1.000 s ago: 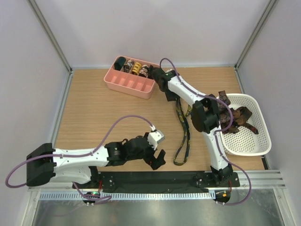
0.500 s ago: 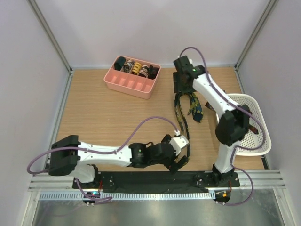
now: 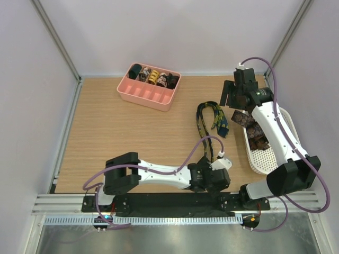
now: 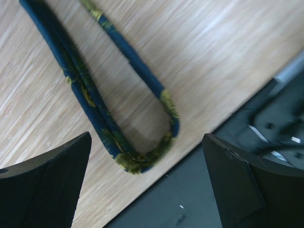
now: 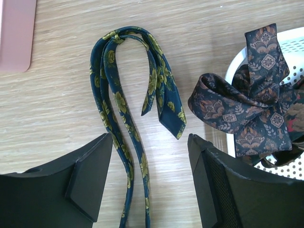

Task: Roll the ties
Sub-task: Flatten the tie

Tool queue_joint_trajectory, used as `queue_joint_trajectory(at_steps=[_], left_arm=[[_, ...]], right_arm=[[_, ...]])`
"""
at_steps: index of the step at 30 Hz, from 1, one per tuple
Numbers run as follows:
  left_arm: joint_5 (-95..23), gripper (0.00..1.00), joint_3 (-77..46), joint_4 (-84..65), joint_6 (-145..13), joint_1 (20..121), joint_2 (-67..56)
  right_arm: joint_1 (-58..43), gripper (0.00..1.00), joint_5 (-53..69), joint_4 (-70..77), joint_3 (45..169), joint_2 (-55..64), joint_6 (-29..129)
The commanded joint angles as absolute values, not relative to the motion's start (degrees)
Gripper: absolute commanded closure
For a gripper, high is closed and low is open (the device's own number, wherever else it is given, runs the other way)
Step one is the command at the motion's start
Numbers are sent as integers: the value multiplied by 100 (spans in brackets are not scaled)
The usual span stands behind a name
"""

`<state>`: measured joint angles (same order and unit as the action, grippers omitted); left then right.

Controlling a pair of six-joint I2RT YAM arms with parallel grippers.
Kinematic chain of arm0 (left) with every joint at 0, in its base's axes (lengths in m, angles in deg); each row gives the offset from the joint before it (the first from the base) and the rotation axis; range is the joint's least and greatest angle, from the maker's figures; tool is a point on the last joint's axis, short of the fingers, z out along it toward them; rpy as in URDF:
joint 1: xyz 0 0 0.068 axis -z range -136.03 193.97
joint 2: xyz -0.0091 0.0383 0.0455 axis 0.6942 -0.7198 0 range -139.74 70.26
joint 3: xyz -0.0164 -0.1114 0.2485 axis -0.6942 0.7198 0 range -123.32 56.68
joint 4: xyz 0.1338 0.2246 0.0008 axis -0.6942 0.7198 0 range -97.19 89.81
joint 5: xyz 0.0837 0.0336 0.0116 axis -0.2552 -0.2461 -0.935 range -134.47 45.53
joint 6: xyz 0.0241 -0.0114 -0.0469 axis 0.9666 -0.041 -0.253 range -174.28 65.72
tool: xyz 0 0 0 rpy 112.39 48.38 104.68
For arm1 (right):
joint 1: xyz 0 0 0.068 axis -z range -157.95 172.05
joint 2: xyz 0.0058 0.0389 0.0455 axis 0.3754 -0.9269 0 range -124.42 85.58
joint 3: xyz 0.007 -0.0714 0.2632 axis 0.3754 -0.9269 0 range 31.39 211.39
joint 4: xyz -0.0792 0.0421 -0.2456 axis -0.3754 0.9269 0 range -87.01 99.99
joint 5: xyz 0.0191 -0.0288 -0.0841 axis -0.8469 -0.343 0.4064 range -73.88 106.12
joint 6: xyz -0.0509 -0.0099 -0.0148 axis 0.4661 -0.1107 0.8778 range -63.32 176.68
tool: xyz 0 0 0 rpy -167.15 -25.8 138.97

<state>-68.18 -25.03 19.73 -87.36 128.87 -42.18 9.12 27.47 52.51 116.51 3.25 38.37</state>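
Note:
A navy tie [image 3: 203, 128] with yellow-green print lies folded on the wooden table, with its pointed end [image 5: 173, 119] beside the strands. Its near loop [image 4: 134, 153] rests by the table's front edge. My left gripper [image 3: 220, 180] hovers over that loop and is open, with the loop [image 4: 166, 107] lying ahead of its wide-apart fingers [image 4: 45, 183]. My right gripper [image 3: 228, 99] is raised over the tie's far fold [image 5: 124, 34], open and empty. Several rolled ties [image 3: 153, 78] sit in the pink tray [image 3: 144, 96]. Dark patterned ties [image 5: 240, 111] spill from the white basket [image 3: 260, 165].
The black base rail [image 4: 223, 190] runs just past the table's front edge, right under the left gripper. The pink tray's corner [image 5: 16, 33] shows at the far left of the right wrist view. The basket rim [image 5: 235, 59] is close to the right finger.
The left arm swept right along the front edge to the tie's near loop. The right arm swung from beside the pink tray toward the basket. The navy tie now lies folded, and both grippers opened wider.

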Motion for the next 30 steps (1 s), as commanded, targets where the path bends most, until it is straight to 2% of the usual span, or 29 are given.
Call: queue_joint_trajectory(at_steps=[1, 5, 9, 12, 13, 21, 22, 23, 27, 30], left_arm=[[-7338, 0, -2891, 2577, -9032, 12834, -4451], [-7681, 0, -3200, 2902, -9058, 12834, -4751], [-7551, 0, -3060, 2702, -9111, 12729, -4716], [-6857, 19, -2621, 2211, -9233, 12518, -4514], [-6725, 32, -2333, 2060, -9269, 12483, -4383], [-5839, 80, -698, 866, -9682, 12290, -3241], [-5697, 94, -477, 707, -9761, 12193, -3048], [-5565, 100, -249, 557, -9848, 12097, -2846], [-4950, 100, 981, -24, -10025, 11552, -1573], [-4545, 100, 1483, -121, -10104, 11183, -1000]], right_arm=[[1000, 28, 2561, 5159, 11524, 761, 3901], [1062, 28, 2456, 5177, 11445, 946, 3919], [1071, 28, 2385, 5168, 11375, 999, 3927], [1071, 28, 2341, 5133, 11305, 1008, 3945], [1080, 28, 2376, 5133, 11296, 982, 3954], [1071, 29, 2333, 4967, 11094, 578, 3901], [1071, 30, 2271, 4922, 11059, 525, 3884], [1071, 31, 2201, 4887, 11032, 455, 3875], [1053, 34, 1789, 4571, 10795, 200, 3848], [887, 29, 1769, 4500, 10777, -116, 4032]])
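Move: The tie's looped near end lies about 2 cm ahead, 2 cm left and 5 cm below the open left hand; the tie's tails lie 27 cm ahead and 2 cm right of it. From the right hand the tails are some 3 cm ahead, 2 cm right and 21 cm down, the tie's far bend 14 cm ahead and 2 cm left, and the brown tie on the basket rim 6 cm ahead, 9 cm right. The left hand dips, pinches the tie's looped end, drags left about 10 cm; right sinks towards the tails. ##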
